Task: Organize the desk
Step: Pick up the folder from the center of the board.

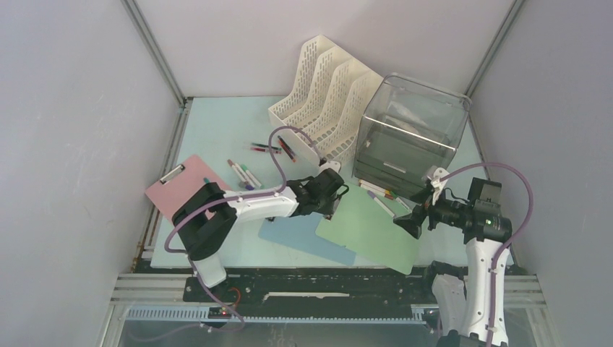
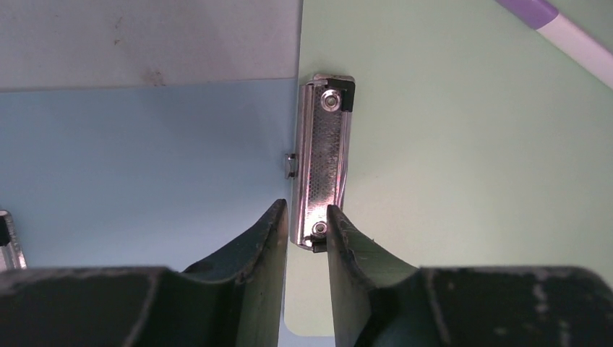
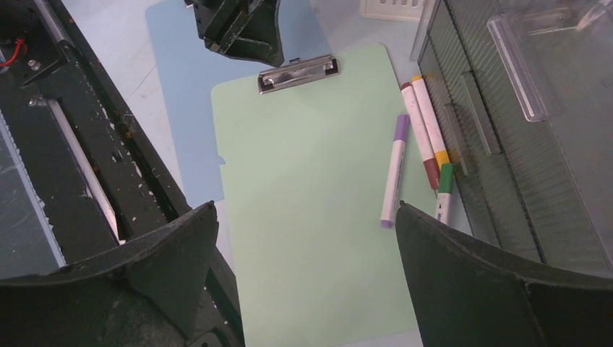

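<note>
The desk (image 1: 217, 130) is a pale mint-blue top. A pale green clipboard (image 1: 376, 231) (image 2: 470, 181) (image 3: 311, 217) lies near its front edge, partly over a darker blue clipboard (image 1: 296, 235) (image 2: 144, 173) (image 3: 181, 108). My left gripper (image 1: 336, 208) (image 2: 305, 213) (image 3: 242, 29) is down at the green board's metal clip (image 2: 322, 159) (image 3: 298, 72), its narrow jaws partly open at the clip's near end. Above the green board's right edge, my right gripper (image 1: 406, 224) (image 3: 306, 207) hangs wide open and holds nothing.
Markers (image 1: 383, 196) (image 3: 394, 173) lie beside a smoky clear drawer unit (image 1: 412, 137) (image 3: 520, 108). A white file rack (image 1: 325, 94) stands at the back. More markers (image 1: 246, 173) are scattered mid-desk. A pink clipboard (image 1: 181, 191) sits at the left edge.
</note>
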`<control>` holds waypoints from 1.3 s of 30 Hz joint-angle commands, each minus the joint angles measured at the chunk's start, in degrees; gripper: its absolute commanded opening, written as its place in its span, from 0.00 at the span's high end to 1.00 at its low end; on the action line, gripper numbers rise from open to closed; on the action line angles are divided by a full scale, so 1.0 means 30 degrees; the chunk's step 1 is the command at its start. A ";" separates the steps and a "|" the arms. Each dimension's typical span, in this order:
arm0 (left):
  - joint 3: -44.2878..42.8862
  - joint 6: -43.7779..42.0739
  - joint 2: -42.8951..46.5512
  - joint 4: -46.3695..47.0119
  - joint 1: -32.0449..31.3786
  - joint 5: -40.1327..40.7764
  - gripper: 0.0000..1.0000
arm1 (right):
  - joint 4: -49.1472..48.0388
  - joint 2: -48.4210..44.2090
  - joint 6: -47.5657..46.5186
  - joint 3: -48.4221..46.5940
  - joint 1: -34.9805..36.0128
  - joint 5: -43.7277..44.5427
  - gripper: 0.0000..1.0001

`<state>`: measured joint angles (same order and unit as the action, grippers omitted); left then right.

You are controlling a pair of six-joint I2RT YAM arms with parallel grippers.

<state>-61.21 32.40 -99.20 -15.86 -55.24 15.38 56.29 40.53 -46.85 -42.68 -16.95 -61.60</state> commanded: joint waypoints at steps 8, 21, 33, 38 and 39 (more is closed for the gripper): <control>-0.0984 -0.0541 -0.0830 -0.1312 -0.0628 0.1360 0.67 | -0.0385 0.0809 0.0492 -0.0330 0.0678 0.0278 0.00; -0.2406 -0.0840 -0.2250 -0.1222 -0.0805 0.1740 0.71 | -0.0388 0.0532 0.0469 -0.0335 0.0710 0.0378 0.00; -0.2214 -0.0863 -0.3101 -0.1237 -0.0864 0.1705 0.78 | -0.0367 0.0551 0.0468 -0.0335 0.0735 0.0449 0.00; -0.2259 -0.0900 -0.3820 -0.1160 -0.0897 0.1475 1.00 | -0.0293 0.0419 0.0456 -0.0335 0.0656 0.0421 0.00; -0.2205 -0.0870 -0.3892 -0.1160 -0.0893 0.1493 1.00 | -0.0280 0.0403 0.0468 -0.0328 0.0642 0.0435 0.00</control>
<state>-67.31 30.06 -107.72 -19.16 -57.49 20.10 56.27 42.41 -45.93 -42.68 -14.96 -60.25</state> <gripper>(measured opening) 0.032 0.993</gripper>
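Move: The left hand hovers just above the metal clip of the green folder, whose middle is some 2 cm ahead, 1 cm to the right and 3 cm below. The blue board's clip lies about 16 cm left of the hand and 1 cm ahead; the purple marker is some 16 cm right and 3 cm ahead, both about 4 cm lower. From the right hand the green folder's clip is roughly 8 cm ahead, 22 cm left and 17 cm down. The left fingers close on the green folder's clip, their tips coming together on its left, raised edge near mid-length. Before that the hand sinks about 2.5 cm while easing back, shifts some 1.5 cm right and a little forward while rising slightly, then settles down again and shuts from about a third open, rolling slightly so its left side rises. ##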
